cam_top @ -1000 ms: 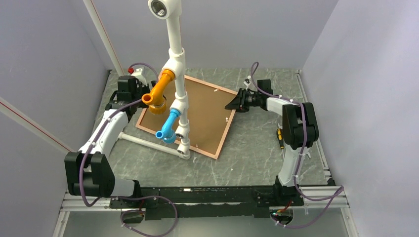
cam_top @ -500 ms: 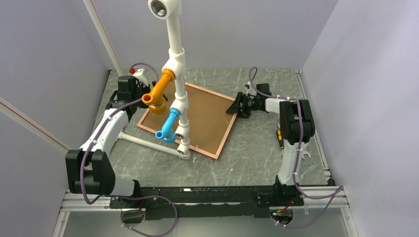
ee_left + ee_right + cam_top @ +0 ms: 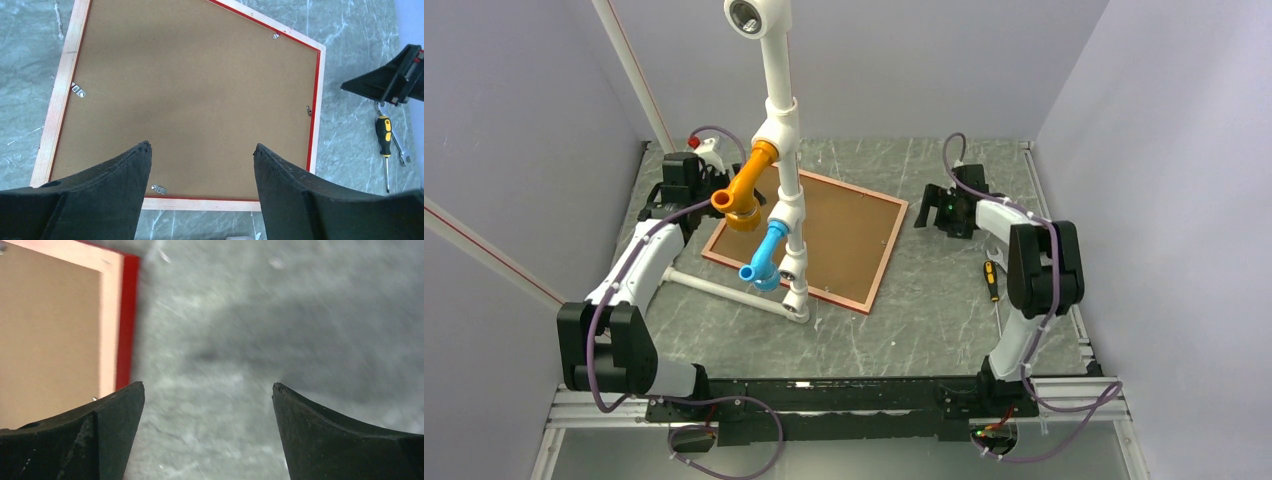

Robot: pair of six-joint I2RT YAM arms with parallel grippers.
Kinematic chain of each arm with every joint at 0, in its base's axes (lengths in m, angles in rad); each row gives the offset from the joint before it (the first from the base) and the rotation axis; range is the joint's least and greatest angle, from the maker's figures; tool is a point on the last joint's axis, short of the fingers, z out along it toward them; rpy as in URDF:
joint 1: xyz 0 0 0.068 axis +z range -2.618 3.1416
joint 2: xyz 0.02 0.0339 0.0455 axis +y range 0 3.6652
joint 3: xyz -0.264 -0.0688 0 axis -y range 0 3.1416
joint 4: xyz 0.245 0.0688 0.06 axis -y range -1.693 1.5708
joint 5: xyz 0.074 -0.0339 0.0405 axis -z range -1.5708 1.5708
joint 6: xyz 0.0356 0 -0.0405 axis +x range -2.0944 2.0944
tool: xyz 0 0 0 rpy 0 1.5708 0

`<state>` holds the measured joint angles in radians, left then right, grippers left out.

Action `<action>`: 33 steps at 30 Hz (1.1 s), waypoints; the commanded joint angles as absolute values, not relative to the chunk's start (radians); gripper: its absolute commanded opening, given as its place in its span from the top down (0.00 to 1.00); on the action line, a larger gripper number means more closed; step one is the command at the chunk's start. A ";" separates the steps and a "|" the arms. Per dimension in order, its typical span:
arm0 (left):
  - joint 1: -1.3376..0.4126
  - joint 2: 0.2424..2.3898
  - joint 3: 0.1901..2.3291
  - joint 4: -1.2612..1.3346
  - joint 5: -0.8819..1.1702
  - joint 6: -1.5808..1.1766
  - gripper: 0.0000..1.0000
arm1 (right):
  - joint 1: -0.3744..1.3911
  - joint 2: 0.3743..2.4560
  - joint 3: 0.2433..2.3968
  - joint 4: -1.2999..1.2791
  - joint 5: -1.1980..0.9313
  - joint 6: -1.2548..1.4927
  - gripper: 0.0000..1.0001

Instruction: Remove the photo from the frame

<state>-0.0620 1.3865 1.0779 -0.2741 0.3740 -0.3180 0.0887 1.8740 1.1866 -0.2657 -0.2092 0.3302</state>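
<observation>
The frame (image 3: 886,258) lies face down on the table, its thin red edge and pale wood rim around a brown backing board (image 3: 839,235). The photo is hidden beneath that board. Small metal clips (image 3: 77,90) hold the board along its rim. My left gripper (image 3: 200,147) hovers open above the frame's (image 3: 317,100) left edge, holding nothing; in the top view it is partly hidden behind the orange fitting. My right gripper (image 3: 932,208) is open over bare table just right of the frame's right corner, apart from it. The right wrist view shows the red edge (image 3: 127,320) left of that gripper (image 3: 207,385).
A white pipe stand (image 3: 784,150) with orange and blue fittings rises over the frame's left half, its foot bar running along the table. A yellow-and-black screwdriver (image 3: 991,280) and a wrench (image 3: 400,150) lie to the right. Walls close in on three sides.
My right gripper opened, let go of the frame's right corner and drew back to the right. The raised corner dropped flat onto the table. The left gripper narrowed slightly.
</observation>
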 commanded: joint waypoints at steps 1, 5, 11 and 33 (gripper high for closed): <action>-0.060 1.402 1.128 -0.238 0.436 -0.306 0.22 | 0.090 1.714 1.101 -0.343 0.047 0.389 0.00; -0.063 1.403 1.122 -0.226 0.468 -0.309 0.22 | 0.101 1.589 0.976 -0.337 0.205 0.416 0.00; -0.079 1.398 1.126 -0.234 0.466 -0.281 0.21 | 0.100 1.367 0.821 -0.389 0.376 0.530 0.01; -0.108 1.407 1.147 -0.242 0.513 -0.250 0.18 | -0.041 1.443 0.775 -0.430 0.316 0.492 0.27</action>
<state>-0.1062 1.4078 1.1011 -0.2668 0.4778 -0.2737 -0.0360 1.4082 0.7200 -0.4206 0.3428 0.5259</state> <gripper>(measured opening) 0.819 0.752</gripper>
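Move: The screwdriver's handle lies about 15 cm back, 14 cm to the right and some 4 cm below the wide-open right hand. The wrench lies about 7 cm to the right of the handle, level with it. The upturned frame's middle is roughly 29 cm to the right hand's left and 6 cm back. From the left hand, up over the frame, the handle lies around 55 cm right, 11 cm back and 19 cm below. To the screwdriver's handle comes the right hand, swinging away from the frame, back and right by some 20 cm in all, rising about 4 cm and turning roughly 35 degrees clockwise. It then sinks as far again over the handle, fingers beginning to close around it but still well apart. The left hand drifts 3 cm right over the frame, turning slightly clockwise. ##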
